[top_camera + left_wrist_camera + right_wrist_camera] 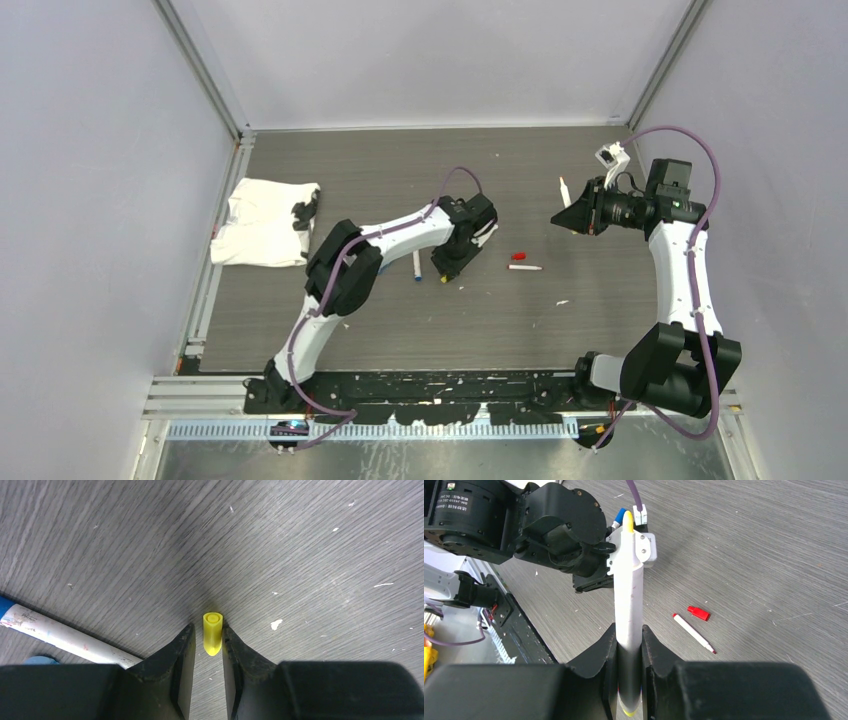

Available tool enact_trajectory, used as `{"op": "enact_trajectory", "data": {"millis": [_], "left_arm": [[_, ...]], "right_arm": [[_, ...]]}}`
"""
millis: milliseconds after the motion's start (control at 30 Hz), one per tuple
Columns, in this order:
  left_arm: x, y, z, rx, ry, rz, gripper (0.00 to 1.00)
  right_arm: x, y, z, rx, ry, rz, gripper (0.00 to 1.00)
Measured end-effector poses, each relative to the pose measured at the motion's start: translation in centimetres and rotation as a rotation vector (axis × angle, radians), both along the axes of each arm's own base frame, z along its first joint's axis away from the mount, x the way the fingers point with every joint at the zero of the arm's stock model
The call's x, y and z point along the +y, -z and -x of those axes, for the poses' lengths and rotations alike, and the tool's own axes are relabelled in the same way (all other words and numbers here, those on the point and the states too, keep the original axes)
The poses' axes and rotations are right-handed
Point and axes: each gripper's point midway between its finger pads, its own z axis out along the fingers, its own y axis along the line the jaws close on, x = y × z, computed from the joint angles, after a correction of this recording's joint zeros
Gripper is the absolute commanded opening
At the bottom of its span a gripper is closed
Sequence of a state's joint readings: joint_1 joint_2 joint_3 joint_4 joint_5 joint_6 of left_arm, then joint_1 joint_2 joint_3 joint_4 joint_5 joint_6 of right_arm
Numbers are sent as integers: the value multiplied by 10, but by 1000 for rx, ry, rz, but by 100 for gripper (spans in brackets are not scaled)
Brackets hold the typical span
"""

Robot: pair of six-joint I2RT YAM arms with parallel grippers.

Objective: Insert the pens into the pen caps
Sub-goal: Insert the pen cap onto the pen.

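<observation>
A yellow pen cap [212, 632] lies on the table between my left gripper's [207, 627] fingertips. It touches the right finger, and a small gap shows on the left side, so the jaws stand narrowly open. A white pen with a blue end [65, 636] lies just left of that gripper, also seen from above [417, 265]. My right gripper [629, 630] is shut on a white pen with a yellow tip [629, 595], raised over the right of the table [564, 190]. A red cap [698, 612] and a red-tipped pen [693, 633] lie on the table between the arms.
A white cloth [262, 222] with small dark pieces on it lies at the far left. A blue piece [40, 659] peeks out beside the left finger. The left arm's wrist [589, 575] is well away from the held pen's tip. Grey walls enclose the table.
</observation>
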State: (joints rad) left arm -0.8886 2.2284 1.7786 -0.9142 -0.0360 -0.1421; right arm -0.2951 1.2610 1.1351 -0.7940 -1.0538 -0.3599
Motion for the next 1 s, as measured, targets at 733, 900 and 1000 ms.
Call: {"op": "enact_trajectory", "data": {"millis": [733, 900, 1000], "left_arm": [[4, -2, -1, 56, 23, -6, 1], [22, -6, 6, -9, -37, 67, 1], [38, -18, 13, -59, -100, 139, 1]], "right_arm": [[27, 3, 9, 3, -98, -9, 2], [59, 6, 25, -5, -210, -17, 2], [73, 6, 36, -25, -264, -27, 2]]}}
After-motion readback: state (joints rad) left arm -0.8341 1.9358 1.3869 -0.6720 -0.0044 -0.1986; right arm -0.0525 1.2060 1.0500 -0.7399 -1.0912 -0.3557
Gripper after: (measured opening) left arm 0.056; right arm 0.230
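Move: The yellow pen cap sits right between the left hand's parted fingertips, at table height. From that hand, the blue-capped marker's middle lies about 8 cm left and 6 cm ahead, and the red cap about 18 cm right and 6 cm ahead. The right hand, already holding the white pen, has the yellow cap roughly 22 cm to its left, 2 cm back and 22 cm below. The left hand, fingers pointing down, settles about half a centimetre lower, shuts its fingers to pinch the yellow cap, then lifts it some 2 cm while carrying it about 4 cm left towards the marker, a little back, with a slight tilt of the wrist. The right hand stays put at first, then swings about 7 cm left and 3 to 4 cm back at nearly the same height towards the cap, turning some 15 degrees counter-clockwise and keeping its grip on the white pen. ##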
